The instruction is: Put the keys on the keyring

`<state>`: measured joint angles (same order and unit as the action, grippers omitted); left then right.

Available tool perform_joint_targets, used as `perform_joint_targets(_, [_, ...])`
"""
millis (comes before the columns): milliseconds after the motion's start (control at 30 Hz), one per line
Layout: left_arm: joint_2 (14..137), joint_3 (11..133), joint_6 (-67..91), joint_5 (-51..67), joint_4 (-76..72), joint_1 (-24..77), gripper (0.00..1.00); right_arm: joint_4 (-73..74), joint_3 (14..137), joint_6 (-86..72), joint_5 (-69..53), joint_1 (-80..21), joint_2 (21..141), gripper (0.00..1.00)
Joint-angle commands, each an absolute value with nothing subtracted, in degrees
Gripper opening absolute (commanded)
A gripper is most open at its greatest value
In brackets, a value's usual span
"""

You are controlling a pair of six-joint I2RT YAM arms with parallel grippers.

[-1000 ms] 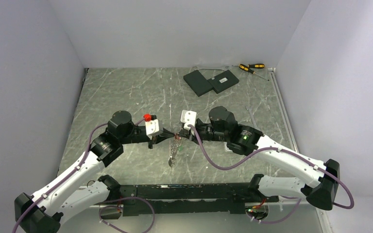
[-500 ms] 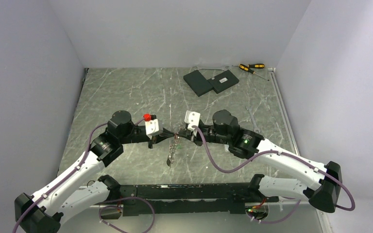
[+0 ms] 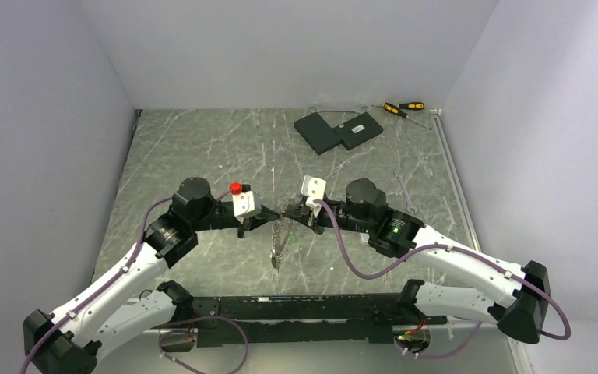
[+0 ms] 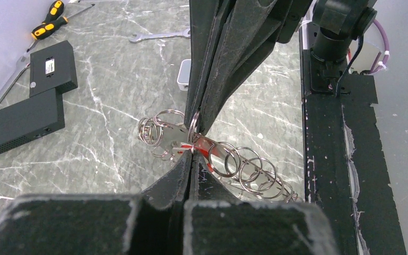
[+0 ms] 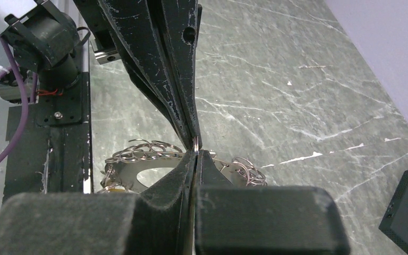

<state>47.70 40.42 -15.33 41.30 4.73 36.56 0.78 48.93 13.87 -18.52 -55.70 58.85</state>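
The keyring [image 3: 278, 241] is a flat grey metal ring whose rim carries many small wire rings. It hangs on edge above the table between my two grippers. My left gripper [image 3: 279, 217] and right gripper [image 3: 288, 216] meet tip to tip at its top. In the left wrist view the left gripper [image 4: 191, 155] is shut at the keyring's [image 4: 234, 167] rim by a red key head [image 4: 204, 148]. In the right wrist view the right gripper [image 5: 196, 152] is shut on a small rim ring of the keyring [image 5: 133, 169]. A yellow key head [image 5: 111, 188] shows low on the ring.
Two black slabs [image 3: 339, 131] and yellow-and-black screwdrivers [image 3: 403, 107] lie at the far right. A wrench [image 3: 405, 195] lies beyond the right arm. A small white block [image 4: 184, 74] lies under the right arm. The black base rail [image 3: 296, 308] runs along the near edge.
The right arm's wrist and elbow have shifted a little to the right. Both grippers stay shut, tip to tip. The hanging keyring has swung slightly.
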Motion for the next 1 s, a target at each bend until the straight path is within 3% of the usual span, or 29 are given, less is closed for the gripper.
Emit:
perform_joint_targets(0, [46.86, 41.99, -15.23, 43.2, 3.12, 36.56, 0.0, -6.07, 49.84, 13.05, -19.51, -55.9, 57.48, 0.0])
perform_joint_targets(167, [46.59, 41.93, -15.12, 42.9, 2.99, 36.56, 0.0, -6.06, 49.58, 13.01, -19.41, -55.85, 57.48, 0.0])
perform_joint_targets(367, [46.35, 41.76, -15.12, 42.85, 2.69, 36.52, 0.22, -5.38, 49.94, 13.01, -19.59, -55.9, 57.86, 0.0])
perform_joint_targets(467, [45.81, 41.49, -15.07, 42.72, 2.28, 36.56, 0.27, -4.61, 50.14, 13.26, -19.64, -55.9, 58.09, 0.0])
perform_joint_targets(967, [45.2, 40.95, -14.68, 44.6, 0.7, 36.17, 0.23, -3.66, 51.31, 13.32, -21.18, -55.89, 59.17, 0.0])
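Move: Both hands meet at the small split ring: the left fingertips are shut on its free side, the ring's middle about 1 cm to that hand's right, and the right fingers pinch it right at their tips. From the left hand, the keyring plate with its rim of rings hangs some 6 cm below, roughly 3 cm back and 1 cm to the right. The red tag sits about 2 cm below the ring, level with it fore and aft and sideways. Upward and slightly back, about 2 cm in all, the left hand backs off the small split ring after its fingers spread to roughly a quarter of their range and let go; it tips only a few degrees and stays close above the ring. The right fingers stay shut, keep their pinch on the ring and sink about half a centimetre near the end. ##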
